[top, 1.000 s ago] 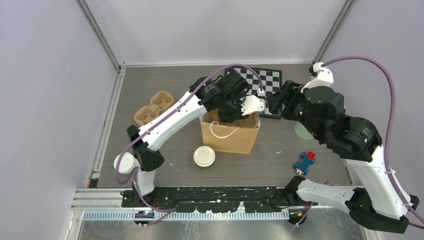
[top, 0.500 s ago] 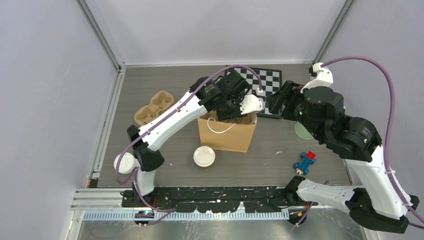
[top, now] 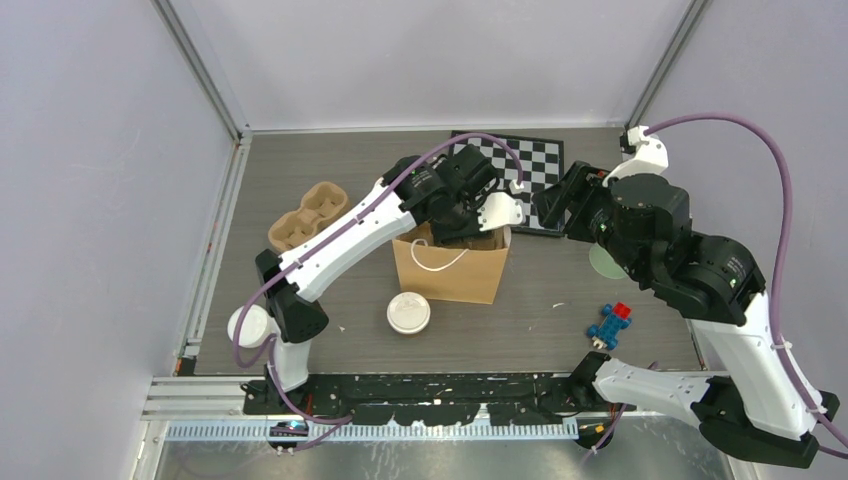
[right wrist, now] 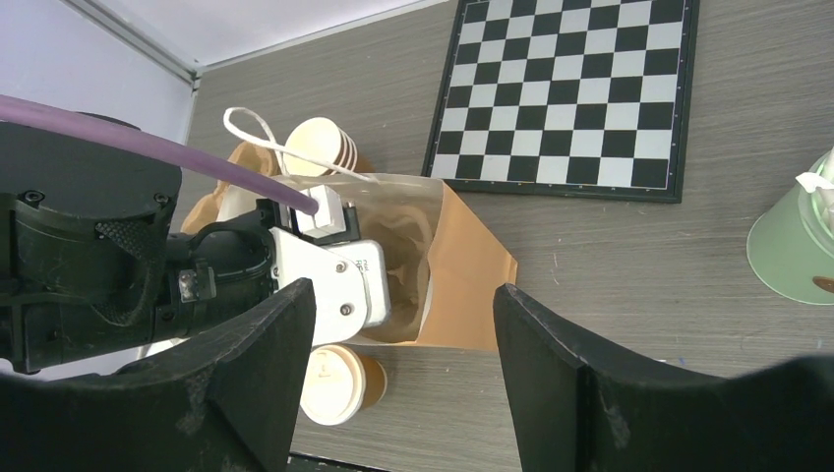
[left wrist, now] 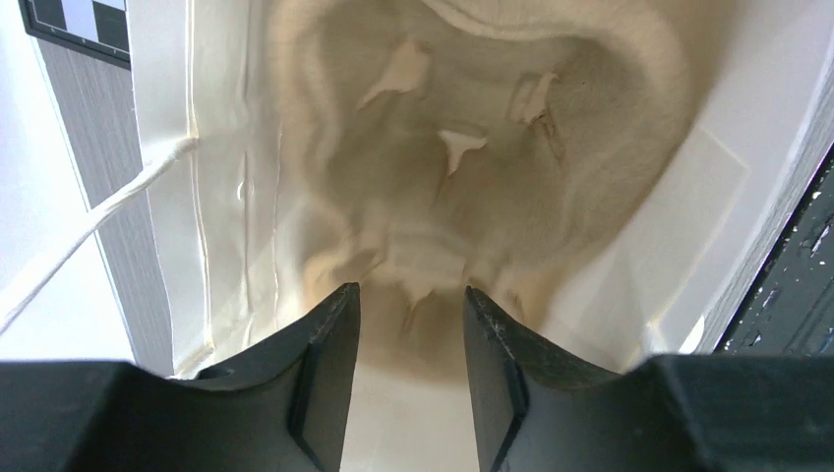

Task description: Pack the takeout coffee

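The takeout coffee [top: 408, 313], a tan cup with a white lid, stands on the table just in front of the brown paper bag [top: 450, 272]. It also shows in the right wrist view [right wrist: 334, 383]. My left gripper [top: 470, 232] reaches down into the bag's open mouth. In the left wrist view its jaws [left wrist: 411, 295] stand apart with nothing between them, over a molded cardboard cup carrier inside the bag. My right gripper [top: 548, 208] hovers open and empty to the right of the bag [right wrist: 462, 265], with its jaws [right wrist: 403, 295] spread wide.
A chessboard [top: 525, 165] lies behind the bag. A cardboard cup carrier [top: 305, 215] sits at the left. A stack of lidless cups [right wrist: 320, 146] stands behind the bag. A loose white lid [top: 247, 325], a green cone [top: 603, 260] and a blue and red toy [top: 612, 323] are nearby.
My left gripper has shifted a little to the left inside the bag, and the bag has slid left with it. The right arm and the coffee have not moved.
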Robot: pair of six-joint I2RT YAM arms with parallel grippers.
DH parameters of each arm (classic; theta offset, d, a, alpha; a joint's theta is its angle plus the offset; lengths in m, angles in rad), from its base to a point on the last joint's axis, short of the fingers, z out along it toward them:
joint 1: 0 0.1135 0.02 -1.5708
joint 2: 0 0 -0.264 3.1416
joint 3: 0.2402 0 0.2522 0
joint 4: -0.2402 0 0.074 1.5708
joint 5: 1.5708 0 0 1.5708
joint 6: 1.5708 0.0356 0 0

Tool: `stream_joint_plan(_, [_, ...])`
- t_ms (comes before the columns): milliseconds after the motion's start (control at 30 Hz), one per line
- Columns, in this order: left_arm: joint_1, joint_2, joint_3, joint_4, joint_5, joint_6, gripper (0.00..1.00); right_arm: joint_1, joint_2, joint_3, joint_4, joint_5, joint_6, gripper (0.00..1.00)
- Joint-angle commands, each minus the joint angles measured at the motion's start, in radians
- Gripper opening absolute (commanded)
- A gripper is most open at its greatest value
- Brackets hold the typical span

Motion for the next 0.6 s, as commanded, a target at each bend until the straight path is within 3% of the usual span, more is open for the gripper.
stream_joint_plan(0, [-0.005,-0.016,0.015,0.001,-0.007,-0.016,0.47,0.000,-0.019,0.015,0.028,0.016,0.016,0.71])
stream_joint_plan(333, [-0.005,-0.040,0.077,0.065,0.010,-0.087,0.55,0.000,-0.021,0.006,0.028,0.023,0.033,0.71])
stream_joint_plan(467, [-0.005,-0.100,0.064,0.211,-0.064,-0.195,0.57,0.000,-0.029,-0.018,0.042,0.021,0.053,0.71])
stream_joint_plan(567, [-0.005,-0.169,0.012,0.336,-0.205,-0.322,0.72,0.000,-0.029,-0.038,0.050,0.016,0.076,0.70])
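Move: The cup carrier, already loosened by the opening left fingers, is still high inside the paper bag, its middle about 2 cm right of the left hand and 3 cm below, level fore and aft. The bag's middle is some 8 cm below that hand. From that hand, the lidded cup stands about 10 cm back and 11 cm left, the cup stack 13 cm ahead and 14 cm left, both well below. From the right hand, the carrier is about 3 cm ahead, 12 cm left and 18 cm below. The cup carrier is let go inside the bag: the left hand holds its place while its fingers spread further, then climbs about 4 cm towards the bag's rim, gathering speed and drifting some 2 cm right and a little forward. The wrist turns roughly 15 degrees as it rises, swinging the fingertips outward to the front right, and the fingers go on opening. ##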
